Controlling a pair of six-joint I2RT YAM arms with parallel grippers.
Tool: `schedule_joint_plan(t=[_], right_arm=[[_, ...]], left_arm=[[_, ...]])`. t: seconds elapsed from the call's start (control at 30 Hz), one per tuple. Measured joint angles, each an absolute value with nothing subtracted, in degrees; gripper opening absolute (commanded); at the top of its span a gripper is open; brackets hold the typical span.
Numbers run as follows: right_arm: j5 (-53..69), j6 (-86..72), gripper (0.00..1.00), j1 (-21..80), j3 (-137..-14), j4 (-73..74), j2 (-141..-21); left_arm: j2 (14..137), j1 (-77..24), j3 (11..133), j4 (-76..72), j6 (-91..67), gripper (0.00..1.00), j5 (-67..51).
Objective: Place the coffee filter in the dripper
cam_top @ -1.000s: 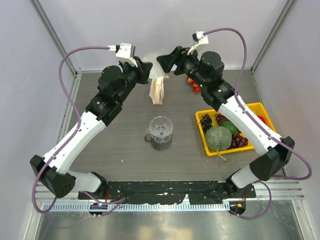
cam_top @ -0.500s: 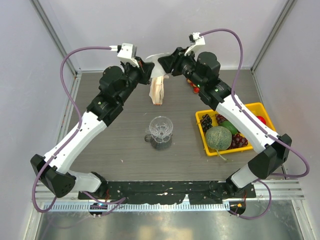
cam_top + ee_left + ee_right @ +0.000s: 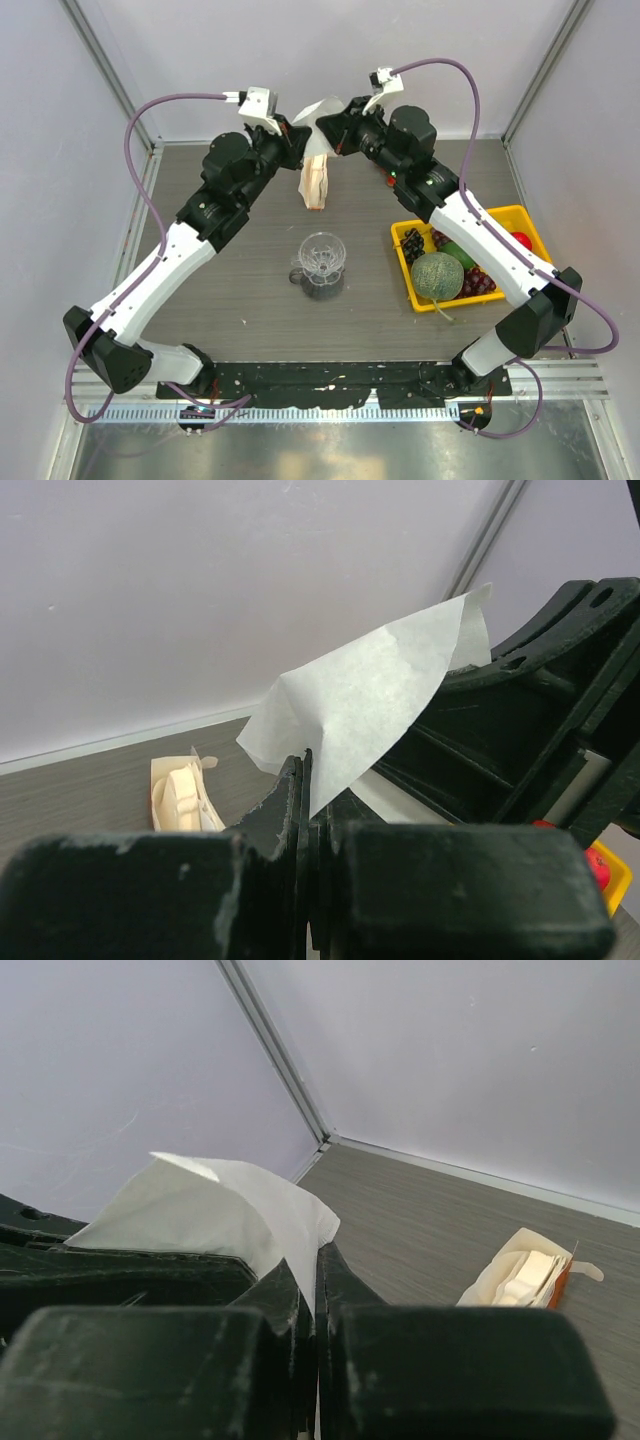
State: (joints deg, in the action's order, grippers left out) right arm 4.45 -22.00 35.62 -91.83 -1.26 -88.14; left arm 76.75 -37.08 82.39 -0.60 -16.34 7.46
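Observation:
The coffee filter is a thin white paper sheet held in the air at the back of the table, above the beige pack of filters. My left gripper is shut on one edge of it, and my right gripper is shut on the other. The filter shows in the left wrist view and in the right wrist view, pinched between closed jaws in both. The dripper is a clear ribbed cone standing on a glass cup at the table's middle, well in front of both grippers.
A yellow tray at the right holds a melon, grapes and other fruit. Red fruit lies behind it near the right arm. The pack of filters also shows in the left wrist view and the right wrist view.
Both grippers have risen slightly and drawn a little closer together, with the filter still held between them. The dripper and the pack have not moved.

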Motion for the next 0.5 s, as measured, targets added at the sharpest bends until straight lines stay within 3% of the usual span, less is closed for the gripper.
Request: schedule_joint_plan(t=[0.2,0.3,0.33,0.43,0.5], right_arm=[[5.0,-19.5,0.05,35.9,-91.8,-1.3,-88.1],[5.9,-18.2,0.05,35.9,-91.8,-1.3,-88.1],[6.2,-17.9,0.06,35.9,-91.8,-1.4,-88.1],[7.2,-16.7,0.06,35.9,-91.8,-1.3,-88.0],[7.7,-15.9,0.05,35.9,-91.8,-1.3,-87.9]], left_arm=[[77.1,-37.1,82.4,-0.6,-16.3,0.0,7.4],[77.1,-37.1,82.4,-0.6,-16.1,0.08,6.9],[77.1,-37.1,82.4,-0.5,-16.0,0.13,6.7],[77.1,-37.1,82.4,-0.4,-15.2,0.46,5.0],[76.9,-37.0,82.4,0.1,-14.2,0.62,2.6]])
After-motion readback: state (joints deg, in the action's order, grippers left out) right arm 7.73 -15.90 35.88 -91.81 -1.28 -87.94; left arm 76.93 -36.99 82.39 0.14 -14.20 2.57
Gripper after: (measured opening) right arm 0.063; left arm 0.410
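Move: The filter is already pinched between both hands' fingertips, its middle some 3 cm above, 2 cm ahead and 2 cm inward of each. From the right hand, the dripper is roughly 29 cm below, 6 cm back and 1 cm left, on the glass pitcher about 9 cm lower. The paper filter bag lies some 27 cm ahead, 4 cm left and 41 cm down; the melon 7 cm back and 25 cm right. Staying nearly in place up above the dripper, the left hand keeps its pinch at first, then opens its fingers to a bit under half and lets go of the filter, easing about 1 cm right and slightly back while turning some 5 degrees clockwise. The right hand keeps the filter pinched, creeping barely 1 cm back and left as its wrist gradually turns by 5 degrees or so. ##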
